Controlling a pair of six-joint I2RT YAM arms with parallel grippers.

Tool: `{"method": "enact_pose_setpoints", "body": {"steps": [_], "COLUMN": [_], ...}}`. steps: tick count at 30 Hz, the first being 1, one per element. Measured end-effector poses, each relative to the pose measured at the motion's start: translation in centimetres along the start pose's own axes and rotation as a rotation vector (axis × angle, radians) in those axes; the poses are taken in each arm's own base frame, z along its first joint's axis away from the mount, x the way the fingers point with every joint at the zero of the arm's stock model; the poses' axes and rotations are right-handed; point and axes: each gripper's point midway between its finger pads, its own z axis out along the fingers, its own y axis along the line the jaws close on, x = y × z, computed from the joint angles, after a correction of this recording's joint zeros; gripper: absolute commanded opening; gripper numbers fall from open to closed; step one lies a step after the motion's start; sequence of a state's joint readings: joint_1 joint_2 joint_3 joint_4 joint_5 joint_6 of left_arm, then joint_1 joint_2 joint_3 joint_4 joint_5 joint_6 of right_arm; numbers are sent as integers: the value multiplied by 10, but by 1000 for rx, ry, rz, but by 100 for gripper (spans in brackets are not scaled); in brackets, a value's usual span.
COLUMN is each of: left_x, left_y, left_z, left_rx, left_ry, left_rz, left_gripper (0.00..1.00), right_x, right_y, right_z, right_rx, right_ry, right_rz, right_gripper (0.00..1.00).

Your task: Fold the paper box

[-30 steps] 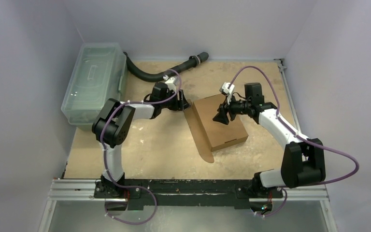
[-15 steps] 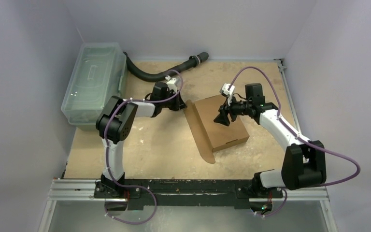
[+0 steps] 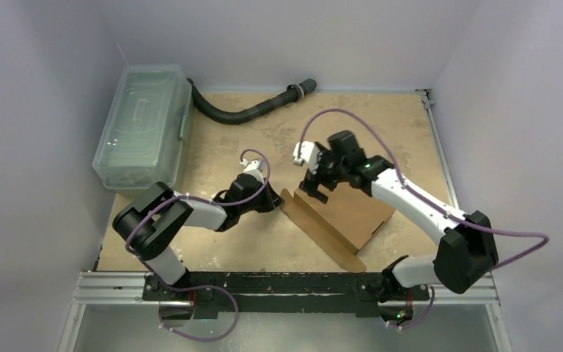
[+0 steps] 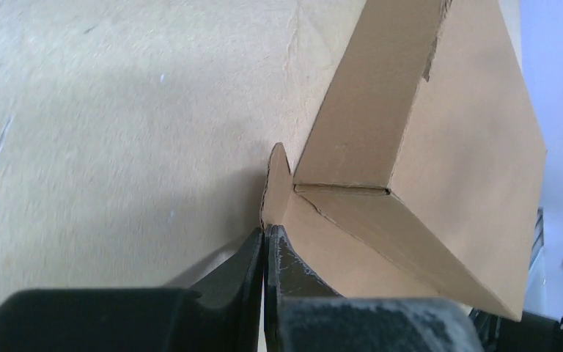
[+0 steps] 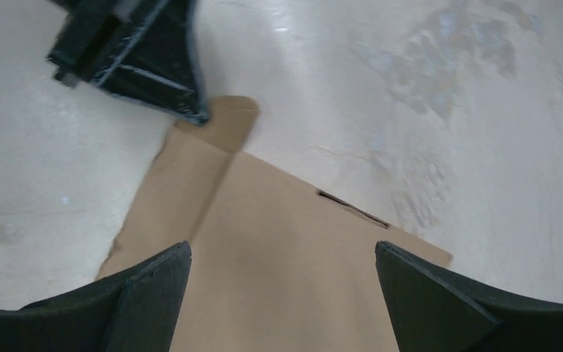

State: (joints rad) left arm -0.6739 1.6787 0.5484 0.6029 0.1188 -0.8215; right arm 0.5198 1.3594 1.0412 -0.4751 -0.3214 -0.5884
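Observation:
The paper box (image 3: 363,213) is a brown cardboard mailer lying at an angle on the table, its long front flap (image 3: 322,231) folded outward along the near-left side. My left gripper (image 3: 277,201) sits low at the box's left corner. In the left wrist view its fingers (image 4: 265,231) are shut on the edge of a small corner tab (image 4: 273,183) of the paper box (image 4: 447,147). My right gripper (image 3: 314,189) hovers over the box's left end, wide open. Its fingertips (image 5: 282,251) straddle the flat brown panel (image 5: 286,220) without touching it; the left gripper (image 5: 199,116) shows at that panel's tab.
A clear plastic lidded bin (image 3: 143,125) stands at the far left. A black ribbed hose (image 3: 249,111) curves along the back of the table. The metal rail (image 3: 286,290) with both arm bases runs along the near edge. White walls close in the sides.
The left gripper has shut and swung toward the near edge; the box has come with it and turned. The right gripper has opened wider and shifted left over the box.

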Motion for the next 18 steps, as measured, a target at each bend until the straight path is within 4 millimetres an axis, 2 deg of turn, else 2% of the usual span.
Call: {"method": "enact_pose_setpoints", "body": {"steps": [3,6,13,16,18], "left_x": [3,-5,-10,-11,-11], "left_y": [0,5,14,13,12], "left_z": [-9,-14,-17,-16,-16], "left_rx": [-54,-117,-180,-180,-175], "left_ry": [-45,-95,-143,-148,-151], "left_rz": [-61,-113,-166,-174,-174], "left_gripper": [0,0,0,0,0], "right_x": [-8,-4,39,47,48], "right_y": [35,57,49,40,34], "right_z": [17,30,49,59,63], "right_rx": [-19,-17,133,209,257], "right_ry": [50,92,198,215,222], "right_rz": [-123,-206,-263,-264,-264], "right_gripper": [99,99,99,99,95]}}
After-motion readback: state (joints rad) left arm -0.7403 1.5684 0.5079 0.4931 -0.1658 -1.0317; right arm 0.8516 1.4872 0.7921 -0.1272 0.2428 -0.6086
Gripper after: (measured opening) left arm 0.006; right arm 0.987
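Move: My left hand already holds the flap's end tab, with the box's flap-side wall near its left end about 5 cm to the right and 1 cm ahead, at the same height. My right hand, wide open, has that wall spot roughly 3 cm back, 3 cm left and 12 cm below. From the right hand, the open flap's middle is about 10 cm back, 3 cm right and 13 cm down, and the lid's middle 5 cm back, 9 cm right and 11 cm down. I bring my right hand down about 8 cm onto the box's flap-side edge, first swinging back and left some 4 cm, then easing forward and right as it sinks; the fingers stay wide and swing forward some 25 degrees to straddle the wall, one on the flap side, one over the lid. My left hand keeps its pinch on the tab, draws it about 2 cm left and turns some 15 degrees counter-clockwise. ##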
